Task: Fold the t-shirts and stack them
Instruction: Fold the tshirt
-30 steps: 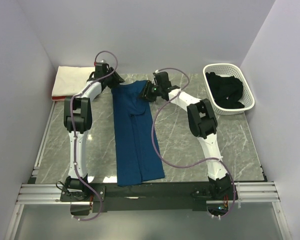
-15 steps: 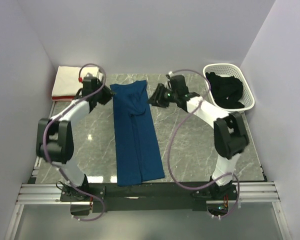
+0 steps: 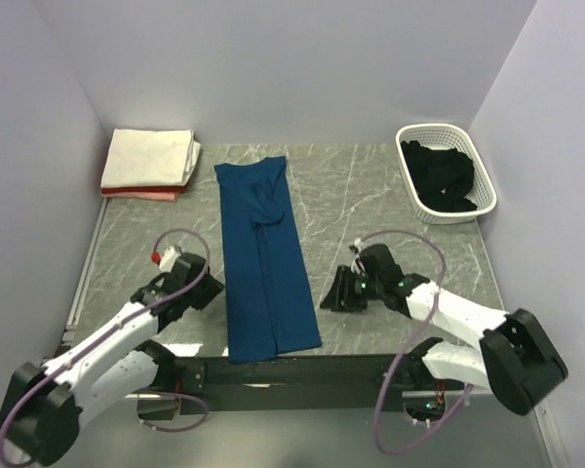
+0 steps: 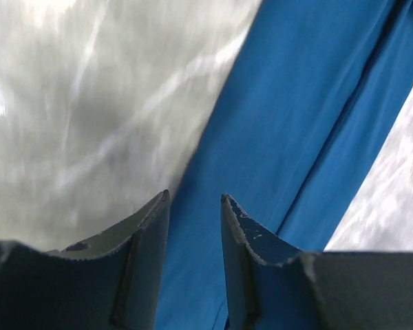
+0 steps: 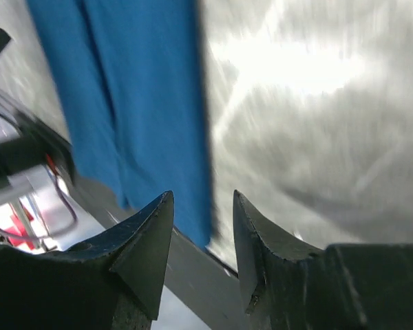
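A blue t-shirt [image 3: 263, 258] lies flat as a long narrow strip down the middle of the table. My left gripper [image 3: 210, 291] hovers low by its near left edge, open and holding nothing. My right gripper [image 3: 330, 297] sits just right of the near right edge, also open and holding nothing. In the left wrist view the blue t-shirt [image 4: 296, 124] runs diagonally to the upper right, with bare table to its left. The right wrist view shows the t-shirt's [image 5: 131, 89] corner between the right gripper's fingertips. Cream-white [image 3: 148, 156] and pink-red [image 3: 136, 194] folded t-shirts are stacked at the back left.
A white lattice basket [image 3: 434, 129] at the back right holds a black t-shirt [image 3: 439, 175]. The grey marble table [image 3: 370, 195] is walled on three sides. The black front rail [image 3: 302, 369] runs just below the shirt's near hem.
Both arms have drawn back from the shirt's far end to its near end, one along each side. The shirt has not moved.
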Controlling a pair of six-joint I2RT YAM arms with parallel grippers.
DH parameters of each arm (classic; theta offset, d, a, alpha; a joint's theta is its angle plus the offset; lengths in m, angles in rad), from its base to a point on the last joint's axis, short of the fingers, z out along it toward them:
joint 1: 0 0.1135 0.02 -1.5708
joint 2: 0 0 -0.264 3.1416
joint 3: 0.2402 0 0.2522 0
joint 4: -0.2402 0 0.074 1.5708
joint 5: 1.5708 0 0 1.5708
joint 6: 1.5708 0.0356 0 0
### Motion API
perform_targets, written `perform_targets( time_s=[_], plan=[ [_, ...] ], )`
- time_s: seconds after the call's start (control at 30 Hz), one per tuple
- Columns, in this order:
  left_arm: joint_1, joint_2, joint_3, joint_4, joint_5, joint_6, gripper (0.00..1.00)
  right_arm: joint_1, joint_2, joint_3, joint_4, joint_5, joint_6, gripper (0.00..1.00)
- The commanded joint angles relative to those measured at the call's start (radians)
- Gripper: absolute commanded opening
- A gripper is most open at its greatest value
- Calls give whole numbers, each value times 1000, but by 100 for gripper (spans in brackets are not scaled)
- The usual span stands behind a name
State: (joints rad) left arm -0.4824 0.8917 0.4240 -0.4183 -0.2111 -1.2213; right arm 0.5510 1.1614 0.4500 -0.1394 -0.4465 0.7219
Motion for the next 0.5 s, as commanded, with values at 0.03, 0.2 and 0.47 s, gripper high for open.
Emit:
perform_targets(
  time_s=[0.03, 0.2, 0.47],
  plan=[
    [-155, -112, -33, -175, -85, -202, 41, 62, -109, -76, -14, -26, 42, 47],
    [-398, -91, -10, -368, -158, -441, 41, 150, -137, -91, -42, 3, 76, 47],
    [-728, 24, 32, -530, -171, -762, 45, 236, -112, -148, 43, -17, 148, 46]
  ],
)
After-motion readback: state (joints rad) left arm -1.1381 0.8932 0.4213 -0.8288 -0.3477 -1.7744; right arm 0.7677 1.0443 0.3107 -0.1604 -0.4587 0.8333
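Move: Back from both half-open grippers lie the near corners of the t-shirt: from the left hand, the left corner is about 16 cm back, 3 cm to the right and 6 cm below; from the right hand, the right corner is some 11 cm back, 3 cm to the left and 6 cm below. The folded sleeve lies roughly 27 cm ahead and 12 cm right of the left hand, or 30 cm ahead and 14 cm left of the right hand. Drawing back towards the base, both hands make for the t-shirt's near corners. The left goes about 13 cm, easing rightward and sinking nearly 4 cm, its fingers tipping some 15 degrees more steeply down over the left corner; the right goes about 8 cm and slightly down, towards the right corner. Both grippers stay half open. ##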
